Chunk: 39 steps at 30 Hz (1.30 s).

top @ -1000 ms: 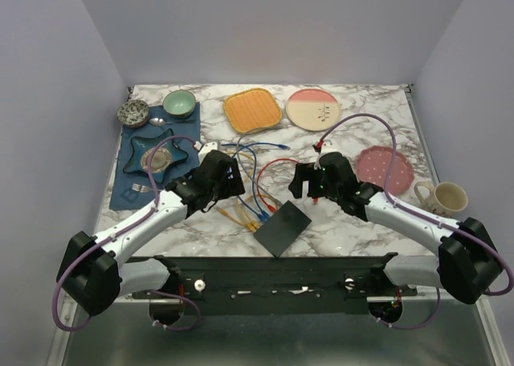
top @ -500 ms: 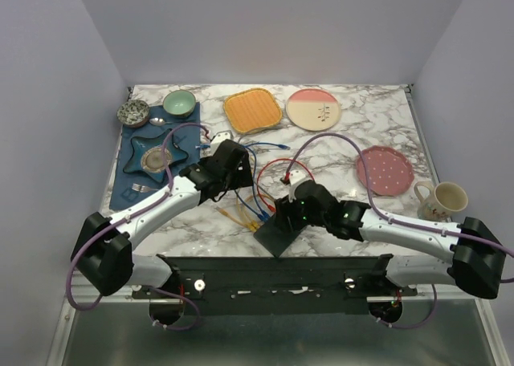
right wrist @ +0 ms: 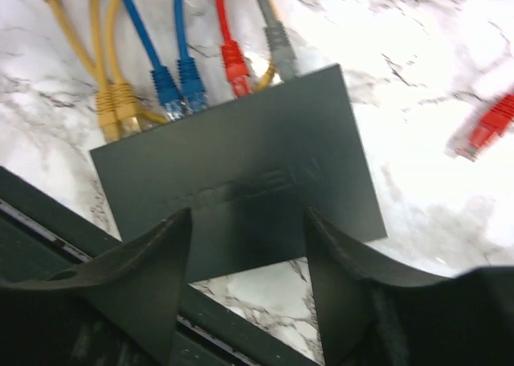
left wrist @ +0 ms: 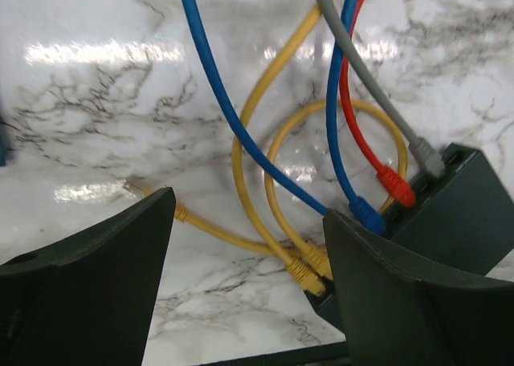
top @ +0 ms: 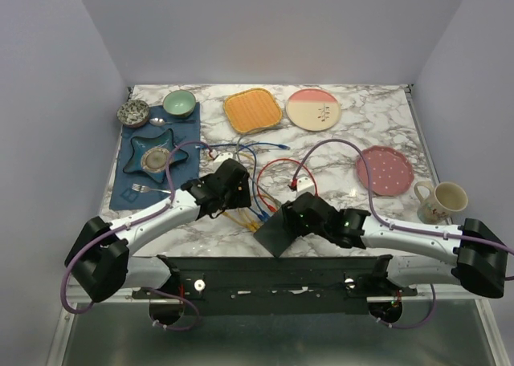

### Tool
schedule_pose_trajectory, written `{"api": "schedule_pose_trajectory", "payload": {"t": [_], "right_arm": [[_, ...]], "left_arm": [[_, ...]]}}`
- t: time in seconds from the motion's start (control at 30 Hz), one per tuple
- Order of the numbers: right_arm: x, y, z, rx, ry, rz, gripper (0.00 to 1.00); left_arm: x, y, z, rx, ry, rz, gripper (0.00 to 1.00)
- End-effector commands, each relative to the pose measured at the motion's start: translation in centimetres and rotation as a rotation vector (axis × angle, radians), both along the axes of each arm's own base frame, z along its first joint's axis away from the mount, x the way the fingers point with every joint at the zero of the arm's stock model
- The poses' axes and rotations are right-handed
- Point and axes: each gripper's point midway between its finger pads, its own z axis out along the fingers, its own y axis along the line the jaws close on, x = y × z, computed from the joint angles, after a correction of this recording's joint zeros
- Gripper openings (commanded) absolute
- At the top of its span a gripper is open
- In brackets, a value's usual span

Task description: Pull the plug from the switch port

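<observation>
The switch (top: 277, 231) is a flat dark box near the table's front edge, also seen in the right wrist view (right wrist: 241, 161). Yellow (right wrist: 119, 107), blue (right wrist: 178, 85), red (right wrist: 234, 63) and grey (right wrist: 279, 41) plugs sit in its far edge. My right gripper (right wrist: 247, 217) is open, and its fingertips hover over or rest on the switch's top. My left gripper (left wrist: 249, 209) is open just left of the switch corner (left wrist: 462, 213). Yellow cables pass below its fingers, and the yellow plugs (left wrist: 309, 271) lie close to the right finger. From above, the left gripper (top: 239, 199) and the right gripper (top: 291, 220) flank the plugs.
A loose red plug (right wrist: 490, 125) lies right of the switch. Behind are an orange square plate (top: 252, 110), a cream-and-pink plate (top: 313, 108), a dotted pink plate (top: 384, 169) and a mug (top: 443, 199). A blue mat (top: 128, 185) with dishes is at the left. A black rail (top: 273, 274) runs along the front.
My right gripper moved left and down onto the switch and its jaws narrowed a little. My left gripper came forward and right, down to hover above the cables beside the switch.
</observation>
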Motion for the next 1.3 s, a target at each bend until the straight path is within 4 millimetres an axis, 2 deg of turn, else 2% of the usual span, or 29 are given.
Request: {"api": "schedule_pose_trajectory", "payload": {"t": [0.0,0.07,0.1,0.13,0.2,0.23,0.33,0.43,0.47,0.53,0.67,0.8,0.83,0.97,1.1,1.13,1.2,1.27], "right_arm": [[-0.2,-3.0,-1.2,-0.032,0.015,-0.144,0.59],[-0.6,-3.7,-1.3,-0.027,0.029,-0.169,0.51],[-1.1,-4.5,-2.0,-0.039,0.051,-0.190,0.47],[-1.3,-4.8,-2.3,-0.036,0.058,-0.197,0.37],[-1.7,-5.5,-2.6,-0.024,0.074,-0.223,0.27],[-2.1,-6.1,-3.3,-0.036,0.087,-0.228,0.19],[-2.2,-6.1,-3.6,-0.043,0.100,-0.234,0.09],[-2.2,-6.1,-4.4,-0.099,0.122,-0.240,0.08],[-2.0,-5.6,-4.1,-0.099,0.125,-0.242,0.08],[-2.1,-5.6,-5.2,-0.153,0.151,-0.245,0.08],[-1.4,-5.2,-5.4,-0.180,0.158,-0.257,0.06],[0.2,-5.2,-4.7,-0.143,0.145,-0.293,0.06],[0.9,-5.6,-4.8,-0.131,0.147,-0.321,0.07],[2.6,-5.3,-4.8,-0.065,0.187,-0.345,0.07],[4.5,-4.4,-4.3,0.002,0.199,-0.352,0.07],[5.0,-4.4,-4.2,0.011,0.200,-0.361,0.08],[6.1,-3.2,-3.3,0.050,0.202,-0.340,0.08],[6.8,-2.5,-3.6,0.054,0.227,-0.331,0.08]], "left_arm": [[-2.1,-2.6,-1.0,-0.034,0.020,-0.110,0.85],[-2.2,-3.4,-1.1,-0.042,0.012,-0.129,0.84],[-2.2,-3.7,-1.0,-0.046,0.008,-0.137,0.84],[-2.1,-3.9,-0.9,-0.049,0.001,-0.138,0.84],[-1.9,-4.0,-1.1,-0.046,0.001,-0.130,0.83],[-1.9,-4.1,-1.2,-0.043,0.002,-0.128,0.82],[-1.9,-4.1,-2.1,-0.023,0.019,-0.132,0.80],[-2.3,-4.0,-3.2,0.001,0.051,-0.143,0.77],[-2.7,-4.1,-3.5,0.006,0.066,-0.152,0.76],[-3.1,-4.2,-3.9,0.011,0.077,-0.167,0.74],[-4.4,-5.1,-5.1,0.034,0.114,-0.233,0.72],[-5.5,-6.9,-5.8,0.021,0.141,-0.325,0.70],[-6.5,-7.9,-5.9,-0.017,0.171,-0.378,0.70],[-7.4,-10.2,-6.7,-0.065,0.201,-0.481,0.66],[-8.0,-11.7,-6.3,-0.083,0.193,-0.557,0.63],[-8.0,-12.2,-5.9,-0.092,0.183,-0.577,0.63],[-8.4,-13.2,-5.4,-0.106,0.169,-0.628,0.61],[-8.1,-14.6,-4.3,-0.125,0.142,-0.664,0.61]]}}
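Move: The switch's yellow plugs, at the near-left end of its port row, lie some 6 cm to the left hand's right, 4 cm back and 7 cm below. The blue plugs beside them are about 9 cm right and 1 cm back. The right hand hovers over the switch, whose middle is about 6 cm beneath, 2 cm to its left and level front to back; the loose red plug lies roughly 11 cm ahead and 9 cm right, 7 cm down. The right fingertips come against the switch's right side: they shut while going right and a little back, sink beside it, then push forward along it some 6 cm. The left hand swings right, back and down, about 11 cm in all, turning clockwise about 25 degrees and partly closing, until its fingertips straddle the space by a yellow plug, the right one reaching the plugs between yellow and blue. ##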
